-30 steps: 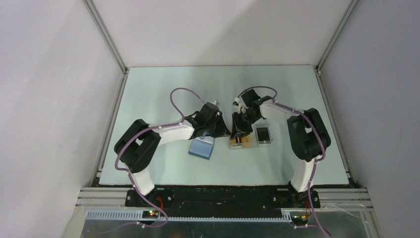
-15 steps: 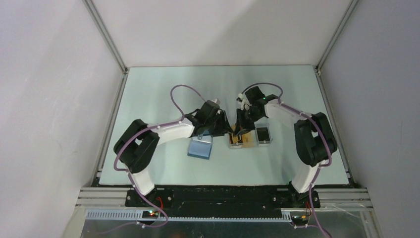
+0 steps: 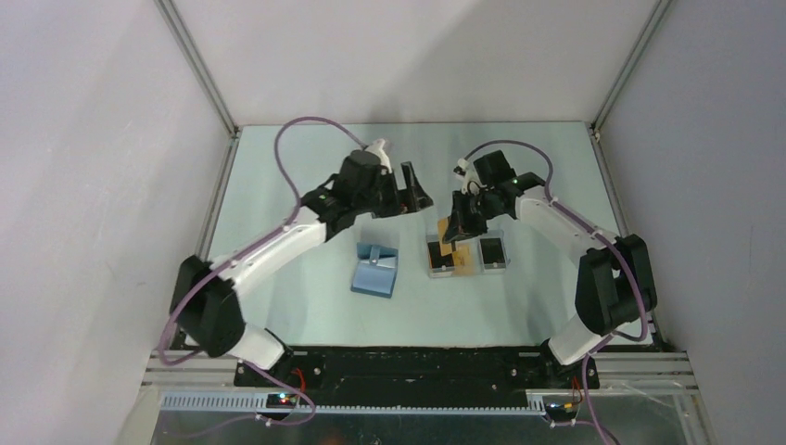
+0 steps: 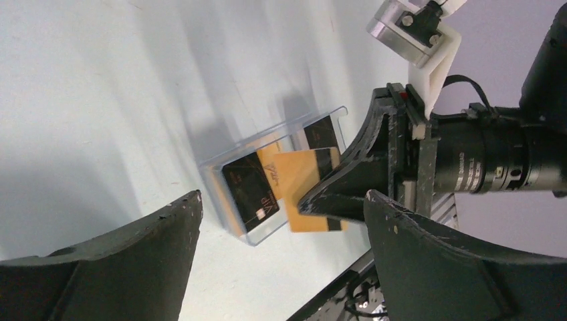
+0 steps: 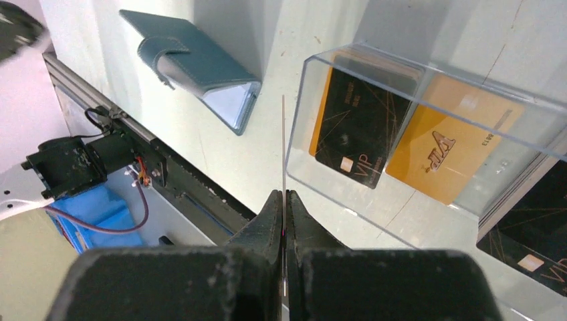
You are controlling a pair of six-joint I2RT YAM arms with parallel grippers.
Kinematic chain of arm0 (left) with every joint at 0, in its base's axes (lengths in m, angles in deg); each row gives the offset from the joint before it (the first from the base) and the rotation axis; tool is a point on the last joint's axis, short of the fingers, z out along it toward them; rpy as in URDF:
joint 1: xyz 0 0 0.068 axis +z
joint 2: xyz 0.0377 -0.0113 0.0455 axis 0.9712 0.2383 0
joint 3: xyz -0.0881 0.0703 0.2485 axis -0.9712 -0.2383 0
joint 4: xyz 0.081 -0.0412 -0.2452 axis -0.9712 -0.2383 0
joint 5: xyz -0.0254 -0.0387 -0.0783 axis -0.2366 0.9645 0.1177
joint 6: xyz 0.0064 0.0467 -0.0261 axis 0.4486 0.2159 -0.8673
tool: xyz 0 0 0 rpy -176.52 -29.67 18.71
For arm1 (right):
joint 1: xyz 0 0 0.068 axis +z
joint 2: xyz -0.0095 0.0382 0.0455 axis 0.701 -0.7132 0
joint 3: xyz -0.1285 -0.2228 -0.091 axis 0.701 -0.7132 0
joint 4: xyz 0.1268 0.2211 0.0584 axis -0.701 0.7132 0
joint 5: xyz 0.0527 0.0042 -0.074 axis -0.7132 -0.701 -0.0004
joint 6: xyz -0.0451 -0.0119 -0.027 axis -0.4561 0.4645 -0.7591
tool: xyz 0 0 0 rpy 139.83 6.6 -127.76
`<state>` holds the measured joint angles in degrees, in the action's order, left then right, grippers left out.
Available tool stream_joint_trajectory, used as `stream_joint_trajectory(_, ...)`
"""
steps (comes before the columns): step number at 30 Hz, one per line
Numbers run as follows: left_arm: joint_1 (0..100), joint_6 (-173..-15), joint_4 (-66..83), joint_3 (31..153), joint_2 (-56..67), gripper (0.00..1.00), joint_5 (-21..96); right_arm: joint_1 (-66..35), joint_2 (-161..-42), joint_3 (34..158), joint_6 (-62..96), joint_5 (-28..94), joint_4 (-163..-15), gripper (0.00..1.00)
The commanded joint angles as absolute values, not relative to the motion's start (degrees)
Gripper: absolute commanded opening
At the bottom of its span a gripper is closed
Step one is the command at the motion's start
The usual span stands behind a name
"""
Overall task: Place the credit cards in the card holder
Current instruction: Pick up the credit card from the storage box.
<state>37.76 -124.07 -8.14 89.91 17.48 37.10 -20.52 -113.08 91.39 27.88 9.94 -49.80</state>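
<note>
The blue card holder [image 3: 375, 271] lies on the table left of the tray, slightly ajar [image 5: 194, 67]. My right gripper [image 3: 452, 239] is shut on a yellow credit card [image 3: 447, 248], held above the tray's left end. That card shows edge-on [image 5: 283, 147] between the closed jaws [image 5: 284, 197], and flat [image 4: 301, 177] in the left wrist view. A black card [image 5: 354, 127] and a yellow card [image 5: 448, 154] lie in the tray. My left gripper [image 3: 414, 190] hangs wide open and empty, raised behind the holder [image 4: 282, 200].
The clear plastic tray [image 3: 468, 275] sits mid-table with its wall [image 5: 304, 120] close to the held card. Another black card [image 3: 492, 250] lies in its right compartment. The black rail [image 5: 167, 174] runs along the table's near edge.
My left gripper opened, let go of the yellow card and rose back toward the far side. My right gripper shut on a yellow card and lifted it from the tray.
</note>
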Motion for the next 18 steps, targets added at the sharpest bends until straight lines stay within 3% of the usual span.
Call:
stream_joint_trajectory(1, 40.5, -118.0, -14.9, 86.7, 6.5, 0.94, 35.0, -18.5, -107.7, 93.2, 26.2, 9.6, -48.7, 0.0)
stream_joint_trajectory(7, 42.6, -117.7, -20.2, 73.3, -7.3, 0.89, 34.6, -12.5, -107.4, 93.3, 26.1, 8.1, -49.7, 0.0)
stream_joint_trajectory(9, 42.7, -118.9, -20.8, 68.9, -11.4, 0.83, 35.1, -9.8, -108.2, 93.4, 25.9, 7.7, -50.3, 0.0)
stream_joint_trajectory(12, 43.0, -120.2, -21.4, 64.0, -15.5, 0.64, 36.5, -5.6, -109.4, 93.3, 25.3, 6.9, -50.8, 0.0)
stream_joint_trajectory(18, 43.2, -121.1, -21.6, 58.1, -17.0, 0.43, 38.6, -0.8, -113.8, 93.9, 22.6, 3.9, -49.4, 0.0)
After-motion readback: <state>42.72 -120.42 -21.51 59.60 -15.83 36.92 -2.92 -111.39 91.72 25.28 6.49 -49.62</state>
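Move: The open left hand makes for the card holder, about 10 cm to its left, 7 cm back towards the base and 18 cm below; the storage box lies some 11 cm to that hand's right and 4 cm back. The right hand already holds the gold card clear of the box. From it the card holder is about 16 cm left, 2 cm back and 10 cm lower, with the storage box 5 cm right and 1 cm ahead, and the black card in it 1 cm left and 2 cm ahead. Back and to the left, both hands swing from the storage box towards the card holder. The empty left goes some 17 cm, rising a little, then dropping about 9 cm while its fingers close to half open. The right keeps its pinch on the gold card, travelling about 12 cm, lifting slightly and turning some 20 degrees counter-clockwise. ##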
